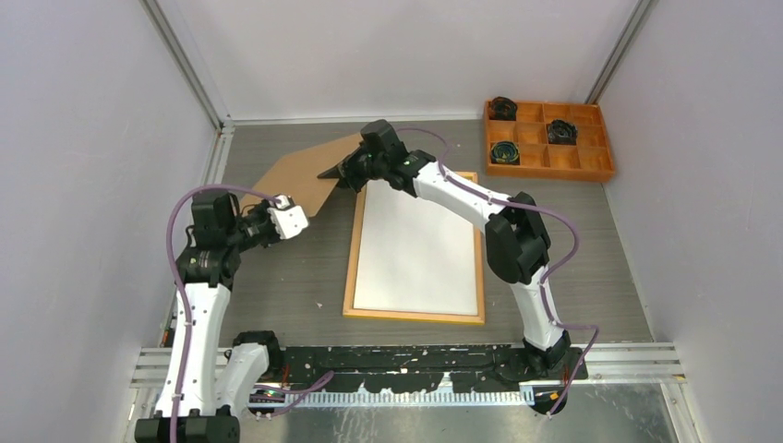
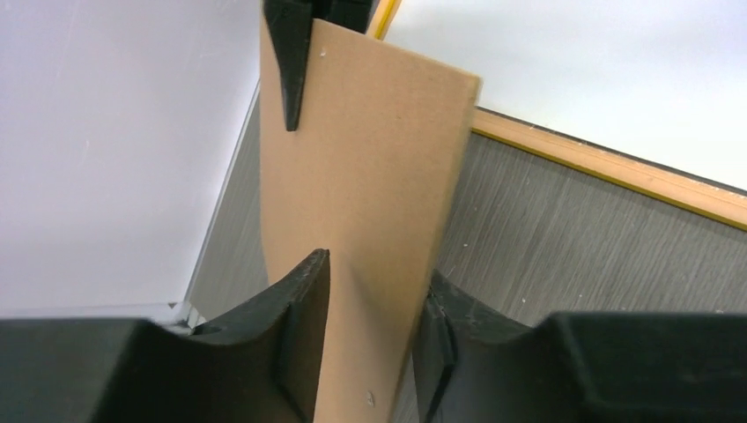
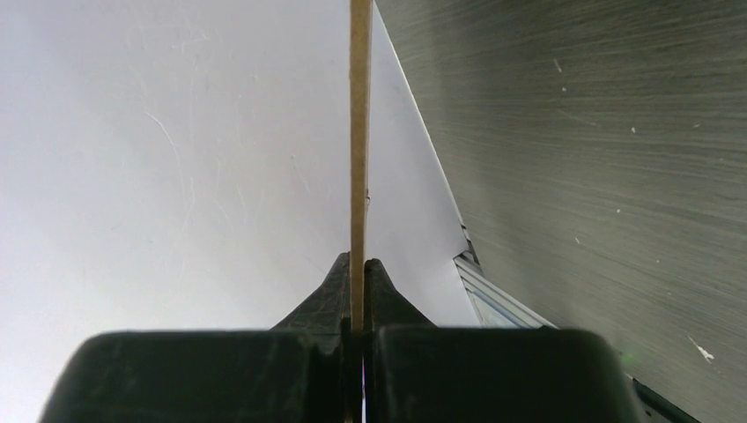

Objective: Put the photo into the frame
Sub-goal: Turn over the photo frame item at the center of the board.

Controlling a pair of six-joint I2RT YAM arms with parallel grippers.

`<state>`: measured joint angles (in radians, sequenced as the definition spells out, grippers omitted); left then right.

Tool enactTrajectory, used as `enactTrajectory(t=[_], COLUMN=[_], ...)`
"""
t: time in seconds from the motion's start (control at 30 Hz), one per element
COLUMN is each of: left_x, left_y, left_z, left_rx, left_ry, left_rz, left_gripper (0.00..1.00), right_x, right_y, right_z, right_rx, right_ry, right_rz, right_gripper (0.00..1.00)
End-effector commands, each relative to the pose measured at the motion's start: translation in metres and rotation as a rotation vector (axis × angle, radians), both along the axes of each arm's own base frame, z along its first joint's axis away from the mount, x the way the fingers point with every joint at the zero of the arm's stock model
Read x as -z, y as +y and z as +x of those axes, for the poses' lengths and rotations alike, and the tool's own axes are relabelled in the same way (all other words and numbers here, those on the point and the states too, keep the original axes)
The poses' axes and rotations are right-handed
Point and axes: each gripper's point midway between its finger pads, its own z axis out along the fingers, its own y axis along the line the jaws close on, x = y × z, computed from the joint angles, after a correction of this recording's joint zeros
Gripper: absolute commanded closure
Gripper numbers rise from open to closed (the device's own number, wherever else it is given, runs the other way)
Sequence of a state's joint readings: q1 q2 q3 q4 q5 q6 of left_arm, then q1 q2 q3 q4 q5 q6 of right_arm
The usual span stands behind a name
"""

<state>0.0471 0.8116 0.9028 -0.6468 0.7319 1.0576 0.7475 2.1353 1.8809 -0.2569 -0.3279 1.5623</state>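
The frame (image 1: 413,317) lies back-up on the table, its light wood border around the photo (image 1: 415,249), which shows only its plain white back. A brown backing board (image 1: 295,175) is lifted at a tilt over the frame's far left corner. My right gripper (image 1: 346,173) is shut on the board's right edge, and in its wrist view the pads (image 3: 343,278) pinch the thin edge (image 3: 359,132). My left gripper (image 1: 294,220) straddles the board's near corner. Its jaws (image 2: 379,269) stand apart, with the board (image 2: 370,159) passing slantwise between them.
An orange compartment tray (image 1: 549,138) with black coiled parts sits at the far right. White walls close in the left, back and right sides. A metal rail (image 1: 415,365) runs along the near edge by the arm bases.
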Motion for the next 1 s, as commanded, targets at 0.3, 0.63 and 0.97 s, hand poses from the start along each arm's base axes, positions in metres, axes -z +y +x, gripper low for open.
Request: enactTrajectory(t=[0.3, 0.63, 0.97], left_x=[-0.052, -0.078, -0.086], left_y=[0.014, -0.019, -0.034], left_z=[0.018, -0.028, -0.082], left_rx=[-0.063, 0.171, 0.34], left_ry=[-0.177, -0.046, 0.073], left_rz=[0.071, 0.036, 0.047], left_gripper=[0.99, 1.0, 1.0], right_x=[-0.095, -0.117, -0.106], right_y=[-0.034, -0.153, -0.165], right_z=[-0.039, -0.069, -0.142], right_rx=[-0.177, -0.411, -0.742], right_ry=[-0.271, -0.923, -1.502], right_rz=[0.083, -0.432, -0.481], right_gripper=[0.28, 0.02, 0.03])
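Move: The brown backing board is pinched at its right edge by my right hand; its middle is about 10 cm to that hand's left, 1 cm ahead and 5 cm lower. From my left hand, whose half-open fingers straddle the near edge, the middle is some 9 cm straight ahead and 6 cm lower. From my right hand, the frame and the white sheet inside it are centred roughly 17 cm back, 18 cm to the right and 22 cm down. I shut my left fingers on the backing board's near edge, then let go with the right, opening it wide. My right hand withdraws about 18 cm to the right, rising and drawing back 13 cm each, out over the frame, and rolls some 80 degrees about its own fingers. My left hand lifts about 9 cm, then also draws back slightly, turning a little clockwise. ##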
